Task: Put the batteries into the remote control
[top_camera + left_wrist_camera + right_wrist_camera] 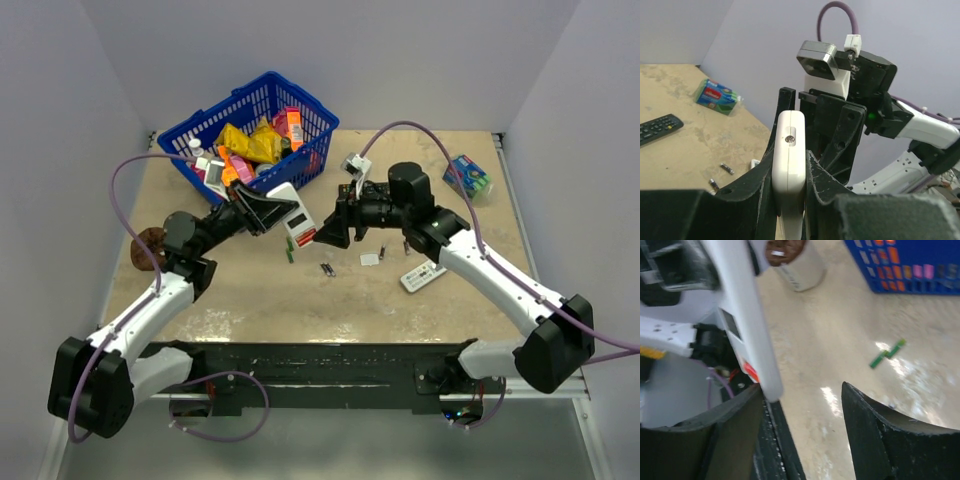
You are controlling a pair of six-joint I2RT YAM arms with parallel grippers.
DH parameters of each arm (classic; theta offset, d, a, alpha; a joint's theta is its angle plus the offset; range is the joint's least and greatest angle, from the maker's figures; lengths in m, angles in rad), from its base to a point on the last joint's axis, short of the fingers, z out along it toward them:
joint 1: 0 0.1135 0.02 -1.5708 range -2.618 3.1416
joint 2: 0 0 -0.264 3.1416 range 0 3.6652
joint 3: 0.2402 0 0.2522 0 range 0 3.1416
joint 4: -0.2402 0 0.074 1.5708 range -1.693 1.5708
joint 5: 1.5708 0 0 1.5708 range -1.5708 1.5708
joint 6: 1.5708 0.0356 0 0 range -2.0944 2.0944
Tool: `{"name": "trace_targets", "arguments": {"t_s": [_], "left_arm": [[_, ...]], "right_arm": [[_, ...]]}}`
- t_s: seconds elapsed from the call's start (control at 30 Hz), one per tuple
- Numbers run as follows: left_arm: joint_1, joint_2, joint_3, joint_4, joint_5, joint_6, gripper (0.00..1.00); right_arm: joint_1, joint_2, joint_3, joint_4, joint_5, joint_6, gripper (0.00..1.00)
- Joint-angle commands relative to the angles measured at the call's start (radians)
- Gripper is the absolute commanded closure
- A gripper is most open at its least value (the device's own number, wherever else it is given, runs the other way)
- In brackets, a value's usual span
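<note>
My left gripper (283, 215) is shut on the small white remote control (298, 224), whose red batteries show, and holds it above the table's middle. The left wrist view has the remote control (789, 150) edge-on, clamped between both fingers. My right gripper (327, 234) is open just to the right of it. In the right wrist view the remote control's (742, 315) lower end hangs by the left finger (740, 440), with nothing between the jaws. On the table lie two green batteries (290, 252) and dark batteries (327, 268), the green batteries (887, 354) showing beyond my right gripper (805, 407).
A blue basket (222, 115) full of packets stands at the back left. A white remote with grey buttons (423, 276) and a small white piece (369, 260) lie right of centre. A sponge pack (467, 175) sits far right, a brown-topped object (150, 245) far left, a black remote (657, 128) beyond.
</note>
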Motion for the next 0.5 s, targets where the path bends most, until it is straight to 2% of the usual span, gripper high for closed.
{"name": "trace_targets", "arguments": {"t_s": [0.0,0.07,0.23,0.33,0.47], "left_arm": [[0.006,-0.068,0.044,-0.256,-0.152,0.182,1.0],[0.006,-0.086,0.059,-0.403,-0.244,0.231,1.0],[0.006,-0.106,0.072,-0.602,-0.413,0.261,1.0],[0.006,-0.113,0.066,-0.688,-0.471,0.258,1.0],[0.008,-0.111,0.059,-0.716,-0.473,0.248,1.0]], "right_arm": [[-0.038,-0.033,0.059,-0.146,0.25,-0.065,0.32],[-0.052,-0.036,0.062,-0.203,0.38,-0.072,0.28],[-0.063,0.017,0.116,-0.365,0.606,-0.08,0.09],[-0.064,0.102,0.178,-0.465,0.666,-0.104,0.06],[-0.064,0.24,0.249,-0.564,0.686,-0.112,0.06]]}}
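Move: The white battery cover on the table lies about 8 cm ahead of the right hand, 10 cm to its right and 28 cm below. The pair of black batteries lies some 5 cm ahead and 2 cm left of that hand; a loose dark battery about 10 cm ahead and 14 cm right, all at table height. From the left hand, holding the white remote control, the cover is roughly 6 cm ahead, 24 cm right and 33 cm below. The remote control, still gripped by the left hand, is carried down about 10 cm, forward and to the left, turning counter-clockwise and tipping down. Meanwhile the right hand leaves its battery end, swinging forward, right and down towards the battery cover, opening almost fully as its fingers turn clockwise and tip some 30 degrees more steeply down. ##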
